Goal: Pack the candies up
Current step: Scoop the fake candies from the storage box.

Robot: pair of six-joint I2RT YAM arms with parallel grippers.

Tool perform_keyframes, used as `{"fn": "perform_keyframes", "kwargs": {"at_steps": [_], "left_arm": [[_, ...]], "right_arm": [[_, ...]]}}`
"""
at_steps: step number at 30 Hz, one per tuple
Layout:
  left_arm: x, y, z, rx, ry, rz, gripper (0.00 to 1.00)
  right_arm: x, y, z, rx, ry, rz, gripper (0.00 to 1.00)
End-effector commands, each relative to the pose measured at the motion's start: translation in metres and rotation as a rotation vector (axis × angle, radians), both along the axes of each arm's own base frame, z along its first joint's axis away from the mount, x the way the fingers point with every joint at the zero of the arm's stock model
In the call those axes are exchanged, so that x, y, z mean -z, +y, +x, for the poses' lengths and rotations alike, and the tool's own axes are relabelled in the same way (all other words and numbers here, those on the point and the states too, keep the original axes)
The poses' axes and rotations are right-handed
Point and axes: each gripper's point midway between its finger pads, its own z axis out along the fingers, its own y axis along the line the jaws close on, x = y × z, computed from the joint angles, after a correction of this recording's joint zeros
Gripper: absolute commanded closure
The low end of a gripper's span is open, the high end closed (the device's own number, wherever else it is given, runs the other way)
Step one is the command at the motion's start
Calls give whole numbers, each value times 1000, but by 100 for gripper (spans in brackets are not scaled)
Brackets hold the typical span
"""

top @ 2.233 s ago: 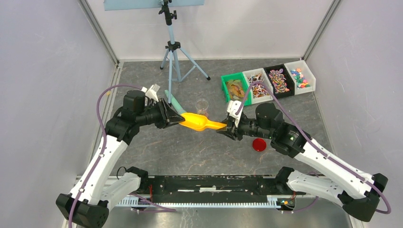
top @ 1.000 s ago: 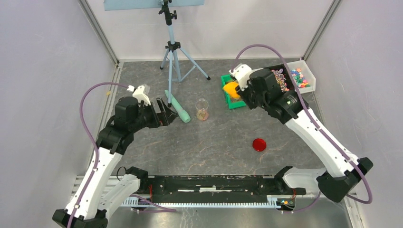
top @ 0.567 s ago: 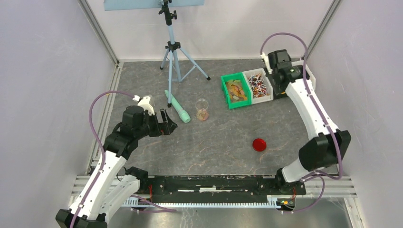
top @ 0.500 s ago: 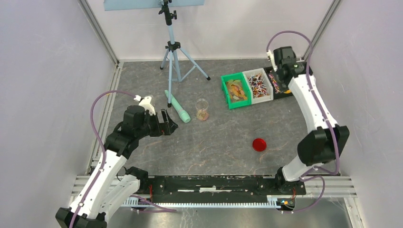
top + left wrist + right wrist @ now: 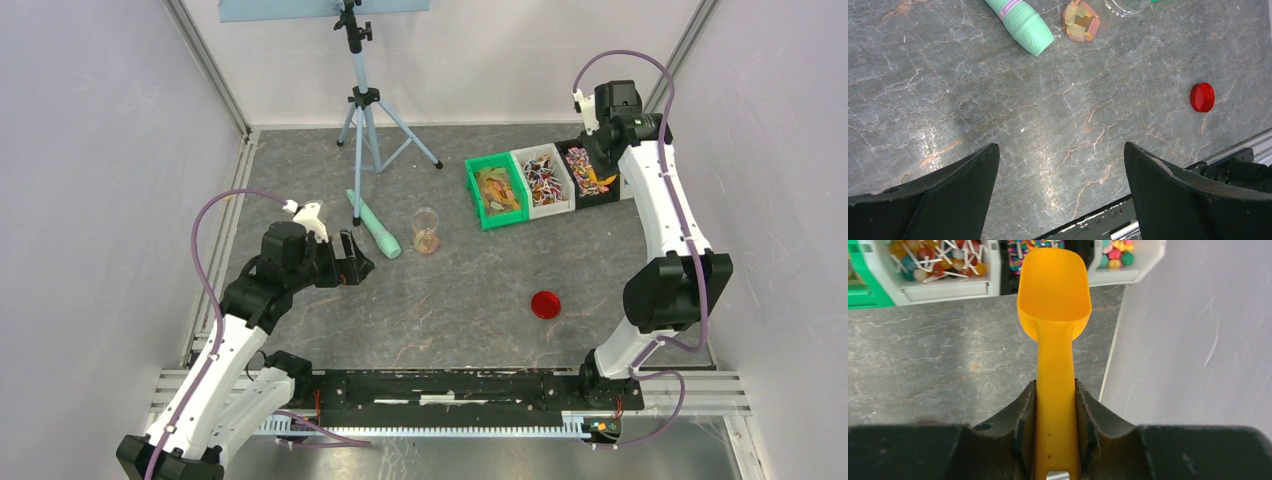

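Note:
The candies (image 5: 543, 178) lie sorted in a row of bins at the back right, and show at the top of the right wrist view as lollipops (image 5: 943, 260) and small round sweets (image 5: 1118, 250). A few candies (image 5: 1080, 20) sit in the bottom of a clear cup (image 5: 426, 230). My right gripper (image 5: 1055, 387) is shut on the handle of an orange scoop (image 5: 1054, 290). The scoop's empty bowl hovers just in front of the black bin (image 5: 588, 172). My left gripper (image 5: 1060, 165) stands wide open over bare table, holding nothing.
A mint-green cylinder (image 5: 374, 226) lies just left of the cup, close to the left gripper (image 5: 350, 260). A red round lid (image 5: 545, 304) lies on the table at the front right. A tripod (image 5: 365, 110) stands at the back. The right wall (image 5: 1198, 340) is close beside the scoop.
The right arm has swung the scoop from over the middle of the table to the far right, by the black bin. The left arm has drawn back a little, away from the cylinder.

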Motion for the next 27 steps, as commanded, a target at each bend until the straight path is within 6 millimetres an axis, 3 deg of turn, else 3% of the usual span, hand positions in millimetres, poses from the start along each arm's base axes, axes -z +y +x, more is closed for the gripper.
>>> {"fn": "perform_keyframes", "kwargs": {"at_steps": [1, 8, 12, 18, 27], "left_arm": [[-12, 0, 9, 26, -70, 25, 0], [-11, -1, 7, 31, -67, 24, 0], [-12, 0, 7, 32, -71, 23, 0], [-15, 1, 6, 24, -84, 24, 0], [-18, 5, 6, 8, -99, 32, 0]], "right_arm": [[-17, 24, 1, -97, -71, 93, 100], [-3, 33, -5, -130, -31, 102, 100], [-4, 49, -6, -165, -32, 110, 100], [15, 77, -14, -234, 23, 112, 100], [21, 85, 2, -231, 57, 100, 100]]}}
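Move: The scoop is already in the right hand, empty, its blade over the black candy bin. The white lollipop bin's middle lies about 7 cm ahead of that hand, 7 cm to its left and 20 cm below; at the same level, the black candy bin is roughly 9 cm ahead and 3 cm right, the green bin 5 cm ahead and 18 cm left. From the left hand, the white lollipop bin is some 24 cm ahead, 40 cm right and 15 cm below. The right hand carries the scoop about 8 cm left, from above the black candy bin towards the white lollipop bin, sinking some 3 cm on the way and slowing almost to a stop over the last tenths of a second. As it goes, it turns roughly 15 degrees counter-clockwise and tips its fingers slightly farther down, the fingers keeping their hold on the handle, so that the blade comes over the lollipop bin's near right part. ##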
